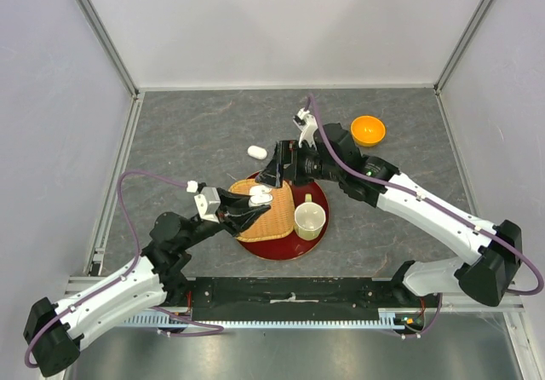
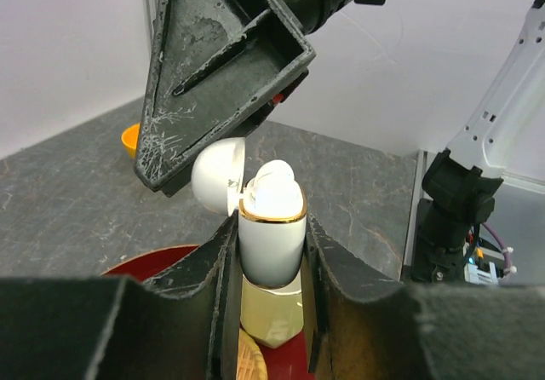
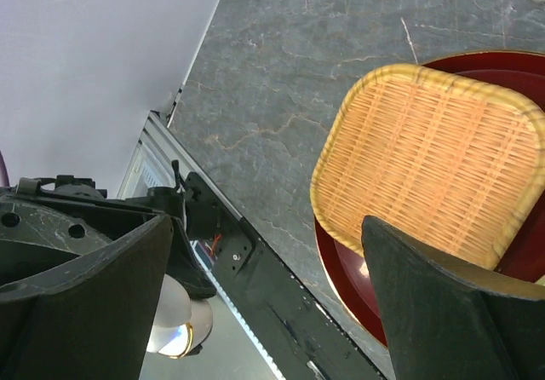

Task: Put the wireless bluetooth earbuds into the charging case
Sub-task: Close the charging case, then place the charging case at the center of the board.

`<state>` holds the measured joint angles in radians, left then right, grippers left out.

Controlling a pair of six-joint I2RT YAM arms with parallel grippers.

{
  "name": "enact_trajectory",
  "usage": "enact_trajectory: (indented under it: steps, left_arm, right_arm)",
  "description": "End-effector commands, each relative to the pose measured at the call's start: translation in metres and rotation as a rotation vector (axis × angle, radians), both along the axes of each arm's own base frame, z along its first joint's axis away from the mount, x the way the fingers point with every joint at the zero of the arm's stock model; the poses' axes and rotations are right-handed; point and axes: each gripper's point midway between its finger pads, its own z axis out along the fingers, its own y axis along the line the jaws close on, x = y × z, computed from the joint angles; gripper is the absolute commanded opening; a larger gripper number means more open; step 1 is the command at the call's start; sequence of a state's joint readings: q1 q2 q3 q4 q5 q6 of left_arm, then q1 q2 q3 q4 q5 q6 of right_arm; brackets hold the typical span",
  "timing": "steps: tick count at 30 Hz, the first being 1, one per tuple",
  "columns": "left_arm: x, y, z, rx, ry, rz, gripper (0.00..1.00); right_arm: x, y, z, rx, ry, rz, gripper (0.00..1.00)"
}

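My left gripper (image 1: pixel 249 203) (image 2: pixel 269 227) is shut on a white charging case (image 2: pixel 271 248) (image 1: pixel 261 197) with a gold rim, held upright above the tray. The case's lid (image 2: pixel 216 172) is swung open to the left. White rounded earbuds (image 2: pixel 274 186) sit in the case's mouth. My right gripper (image 1: pixel 275 174) (image 3: pixel 266 227) hangs open just beyond and above the case, with nothing between its fingers; one scratched black finger (image 2: pixel 221 65) fills the upper left of the left wrist view. In the right wrist view the case (image 3: pixel 174 329) shows low left, beside that finger.
A wicker tray (image 1: pixel 255 220) (image 3: pixel 434 150) lies on a red plate (image 1: pixel 317 194) (image 3: pixel 353 282), with a cream cup (image 1: pixel 309 220) on the plate's right side. A second white case (image 1: pixel 256 152) lies on the table behind. An orange bowl (image 1: pixel 368 129) stands at the back right.
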<state>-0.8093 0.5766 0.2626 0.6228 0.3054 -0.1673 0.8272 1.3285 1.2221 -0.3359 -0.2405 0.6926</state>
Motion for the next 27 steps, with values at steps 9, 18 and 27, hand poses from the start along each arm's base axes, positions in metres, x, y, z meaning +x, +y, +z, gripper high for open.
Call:
enact_trajectory:
  steps: [9,18,27]
  left_arm:
    - [0.014,0.007,0.027,-0.088,0.023,0.074,0.02]
    - [0.066,0.038,0.002,0.015,0.315,0.414,0.02]
    - [0.121,0.075,-0.032,0.024,0.599,0.495,0.02]
  right_arm:
    - [-0.024,-0.025,0.004,0.02,-0.053,0.009,0.98]
    - [0.01,-0.072,0.0,-0.072,-0.11,-0.312,0.98]
    - [0.008,-0.084,-0.013,-0.113,-0.09,-0.329,0.98]
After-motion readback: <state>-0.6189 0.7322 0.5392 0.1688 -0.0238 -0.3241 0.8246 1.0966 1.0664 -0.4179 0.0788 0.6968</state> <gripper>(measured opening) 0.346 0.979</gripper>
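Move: My left hand already holds the charging case, lid open; its middle lies about 6 cm back of my right hand and 3 cm to that hand's left, at about its height. From my left hand, the finished white case is some 14 cm ahead and 2 cm left, the wicker tray about straight beneath, and the mug some 13 cm right and 3 cm back, all roughly 20 cm lower. With my open right hand's near finger at the lid's outer side, I ease back and right a couple of centimetres to swing it shut while my left keeps the case almost still. Then my right hand withdraws rightward, about 7 cm in all, as my left carries the case forward and left about 11 cm towards the finished white case, turning counter-clockwise and tipping down. ##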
